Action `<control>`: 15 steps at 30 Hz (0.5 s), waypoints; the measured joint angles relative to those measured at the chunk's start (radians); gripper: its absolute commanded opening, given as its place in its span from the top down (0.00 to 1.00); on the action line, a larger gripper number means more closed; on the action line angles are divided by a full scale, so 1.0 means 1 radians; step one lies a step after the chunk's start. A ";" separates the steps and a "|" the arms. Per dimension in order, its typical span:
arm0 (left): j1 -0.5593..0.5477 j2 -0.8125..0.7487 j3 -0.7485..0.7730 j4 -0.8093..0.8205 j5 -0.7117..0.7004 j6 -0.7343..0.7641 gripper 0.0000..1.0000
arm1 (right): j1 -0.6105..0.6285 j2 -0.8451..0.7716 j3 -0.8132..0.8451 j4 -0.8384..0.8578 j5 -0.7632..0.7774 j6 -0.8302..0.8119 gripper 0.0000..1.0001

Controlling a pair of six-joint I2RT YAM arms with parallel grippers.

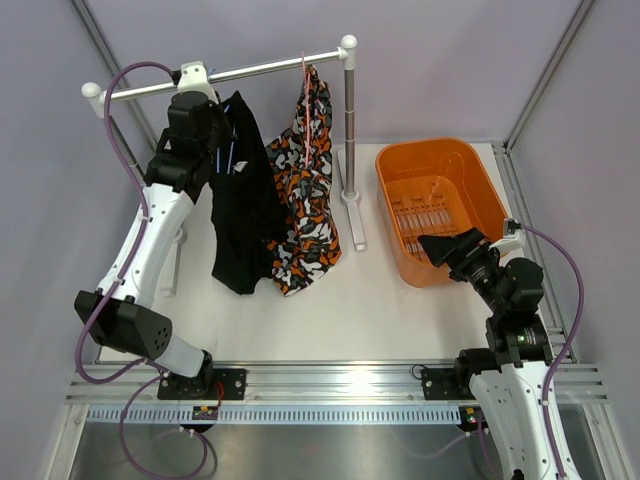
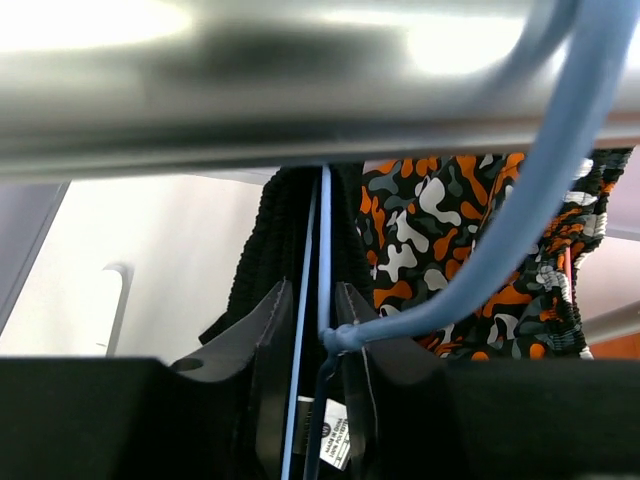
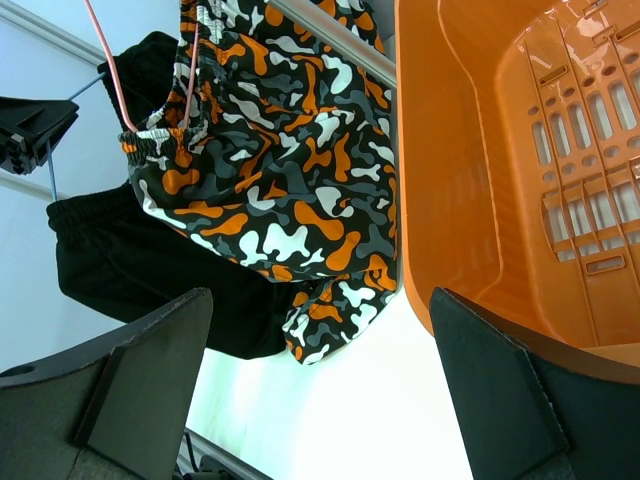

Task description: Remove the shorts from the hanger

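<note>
Two pairs of shorts hang from the metal rail point(image 1: 260, 70). The plain black shorts point(image 1: 240, 210) hang on a blue hanger point(image 2: 540, 190), and the camouflage shorts point(image 1: 305, 210) on a pink hanger point(image 1: 305, 85). My left gripper point(image 1: 218, 135) is up under the rail at the black waistband point(image 2: 268, 230). In the left wrist view its jaws point(image 2: 312, 310) stand narrow, closing on the blue hanger's wires just below the twisted neck. My right gripper point(image 1: 442, 248) hovers wide open at the basket's near left corner, holding nothing; both shorts point(image 3: 270, 150) point(image 3: 130, 270) lie ahead of it.
An orange slatted basket point(image 1: 440, 148) stands on the white table at the right. The rack's right post and foot point(image 1: 352, 205) stand between the camouflage shorts and the basket. The rack's left leg point(image 1: 175, 250) is behind my left arm.
</note>
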 measured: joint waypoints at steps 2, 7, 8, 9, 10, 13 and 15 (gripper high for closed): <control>0.000 0.005 0.005 0.000 0.000 0.000 0.78 | 0.000 0.000 0.000 0.000 0.000 -0.001 0.01; 0.000 0.005 0.009 -0.002 0.003 -0.001 0.96 | 0.000 0.000 0.000 0.000 0.000 -0.007 0.00; -0.001 0.005 0.012 -0.008 0.003 -0.001 0.99 | 0.000 0.000 0.000 0.000 0.000 -0.007 0.01; -0.001 0.005 0.018 -0.016 0.004 0.002 1.00 | 0.000 0.000 0.000 0.000 0.000 -0.007 0.00; -0.001 0.005 0.024 -0.022 0.004 0.003 1.00 | 0.000 0.000 0.000 0.000 0.000 -0.008 0.00; -0.001 0.005 0.057 -0.047 0.005 0.003 1.00 | 0.000 0.000 0.000 0.000 0.000 -0.008 0.01; -0.003 0.005 0.084 -0.059 0.005 0.003 1.00 | 0.000 0.000 0.000 0.000 0.000 -0.010 0.00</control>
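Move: The blue hanger's neck already sits between my half-closed left fingertips, within a centimetre of the hand point. The rack bar crosses some 5 cm above it. The middle of the black shorts hangs about 15 cm below, 6 cm right and 1 cm ahead. The camo shorts are roughly 22 cm right, 3 cm ahead and 12 cm lower. From my idle right hand, the neck is about 50 cm left, 22 cm ahead and 12 cm higher. I hold my left hand almost in place just under the bar while its fingers finish closing, pinching the neck of the blue hanger. Once they are shut I lift the hanger about 2 cm up towards the bar, easing back a touch, with the wrist keeping its attitude. ##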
